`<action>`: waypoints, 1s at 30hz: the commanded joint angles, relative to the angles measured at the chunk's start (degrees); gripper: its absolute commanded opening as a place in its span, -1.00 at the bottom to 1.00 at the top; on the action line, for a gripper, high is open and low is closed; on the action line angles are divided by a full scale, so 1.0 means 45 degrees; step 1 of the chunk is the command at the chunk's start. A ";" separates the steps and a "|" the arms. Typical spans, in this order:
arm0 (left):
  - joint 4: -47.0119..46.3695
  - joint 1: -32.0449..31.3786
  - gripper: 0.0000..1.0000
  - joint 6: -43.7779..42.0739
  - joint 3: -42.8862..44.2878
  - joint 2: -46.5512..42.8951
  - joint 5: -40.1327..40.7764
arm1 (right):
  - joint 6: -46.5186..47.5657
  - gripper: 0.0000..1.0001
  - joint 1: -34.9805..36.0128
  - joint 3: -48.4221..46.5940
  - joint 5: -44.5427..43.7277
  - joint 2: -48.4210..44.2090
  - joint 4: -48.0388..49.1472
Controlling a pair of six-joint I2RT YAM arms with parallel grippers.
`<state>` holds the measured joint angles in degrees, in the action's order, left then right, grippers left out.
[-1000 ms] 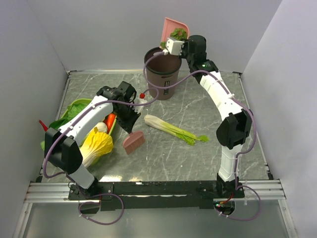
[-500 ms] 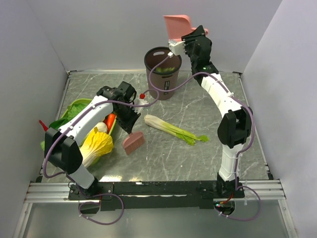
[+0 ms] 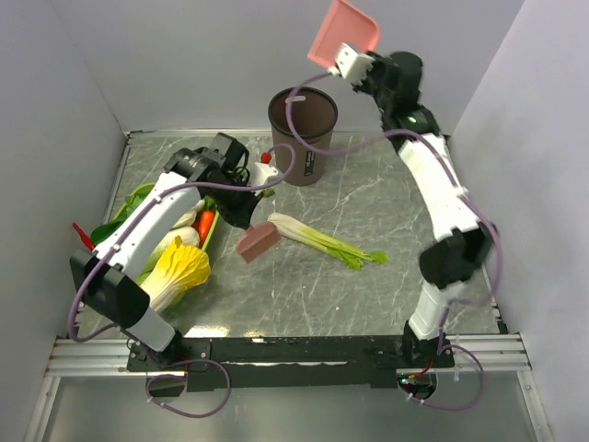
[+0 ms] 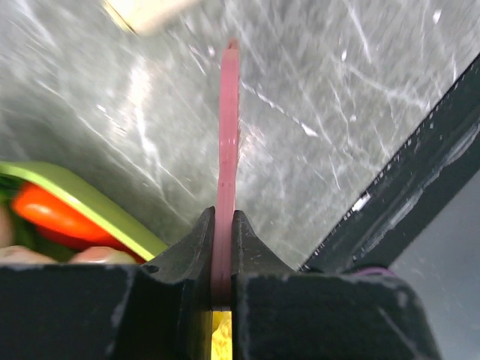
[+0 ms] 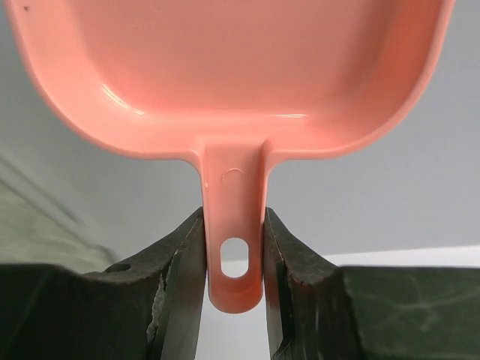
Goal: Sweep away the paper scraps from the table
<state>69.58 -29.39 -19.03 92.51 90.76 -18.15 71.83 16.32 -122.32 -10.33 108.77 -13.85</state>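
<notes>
My right gripper point(image 3: 340, 53) point(image 5: 234, 225) is shut on the handle of the pink dustpan point(image 3: 345, 29) point(image 5: 232, 67). It holds the pan high above the back of the table point(image 3: 396, 198), up and to the right of the brown bin point(image 3: 304, 129). The pan's inside is bare in the right wrist view. My left gripper point(image 3: 241, 217) point(image 4: 223, 225) is shut on a pink brush point(image 3: 258, 241) point(image 4: 227, 127), which hangs just above the table beside the white end of the leek point(image 3: 327, 241). No paper scraps show on the table or in the pan.
A green tray point(image 3: 138, 198) point(image 4: 90, 202) at the left holds a red vegetable point(image 3: 204, 224). A yellow-green cabbage point(image 3: 179, 272) lies beside it. My white left wrist camera with a red plug is left of the bin. Grey walls enclose three sides.
The right arm tipped the dustpan over the bin, then lifted it up and right; the green scraps that lay in it are gone. The left arm shifted the brush toward the leek.
</notes>
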 commanded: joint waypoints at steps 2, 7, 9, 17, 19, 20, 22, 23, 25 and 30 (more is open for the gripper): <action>-0.0578 0.0163 -0.98 -0.0479 0.0770 -0.0911 0.0126 | -0.5666 -1.00 -0.0227 0.4744 0.4341 -0.5311 -0.1669; -0.0485 0.0183 -0.98 -0.1045 0.1529 -0.0776 0.0147 | -0.7934 -1.00 0.0065 0.7706 0.6940 -0.7742 -0.2859; 0.0256 0.0183 -0.98 -0.1258 0.3044 -0.0115 0.0050 | -0.8092 -1.00 0.0279 0.8898 0.7002 -0.8583 -0.3133; 0.1862 0.0144 -0.99 -0.1925 0.6709 0.0655 0.3503 | -0.7430 -1.00 0.0437 0.9740 0.6399 -0.9717 -0.5144; 0.1920 0.0144 -0.99 -0.1750 0.6688 0.0437 0.4633 | -0.7117 -1.00 0.0417 1.0284 0.6319 -1.0203 -0.5593; 0.1746 0.0182 -0.99 -0.1149 0.6669 0.0204 0.5103 | -0.7077 -1.00 0.0417 1.0482 0.6318 -1.0361 -0.5769; 0.1434 0.0299 -0.99 -0.0832 0.6261 -0.0167 0.5674 | -0.7212 -1.00 0.0417 1.1085 0.6512 -1.0829 -0.6335; 0.0330 0.0339 -0.99 -0.0560 0.5099 -0.0904 0.5713 | -0.7213 -1.00 0.0417 1.1282 0.6746 -1.0928 -0.6569; -0.1332 0.0378 -0.99 -0.0324 0.3552 -0.1825 0.6120 | -0.7174 -1.00 0.0417 1.1673 0.7683 -1.1065 -0.7483; -0.3724 0.0494 -0.99 -0.1121 0.1141 -0.2847 0.6455 | -0.6024 -1.00 0.0650 1.2552 0.9519 -1.1027 -0.9752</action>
<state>64.47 -27.70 -22.72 100.38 79.50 6.85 40.18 18.35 -68.82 23.94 59.57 -47.97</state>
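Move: A leafy scrap lies some 22 cm ahead of the brush-holding left hand, 3 cm right and 20 below, with another about 27 ahead and 5 left. The celery is 7 ahead, 19 right; the vegetable basket 6 ahead, 21 left. From the right hand, holding the emptied dustpan, the first scrap is about 8 back, 30 left and 46 below; the celery 23 back, 14 left; the bin level, 18 left and 33 below. Back and down, the right hand brings the dustpan away from the bin, some 30 cm back and 20 down, towards the celery's leafy end, its tip dipping and swinging left. The left hand lifts the brush about 12 cm while reaching forward, then shifts left over the basket's right side, its fingers tilting some 30 degrees forward. Both keep their grips. ##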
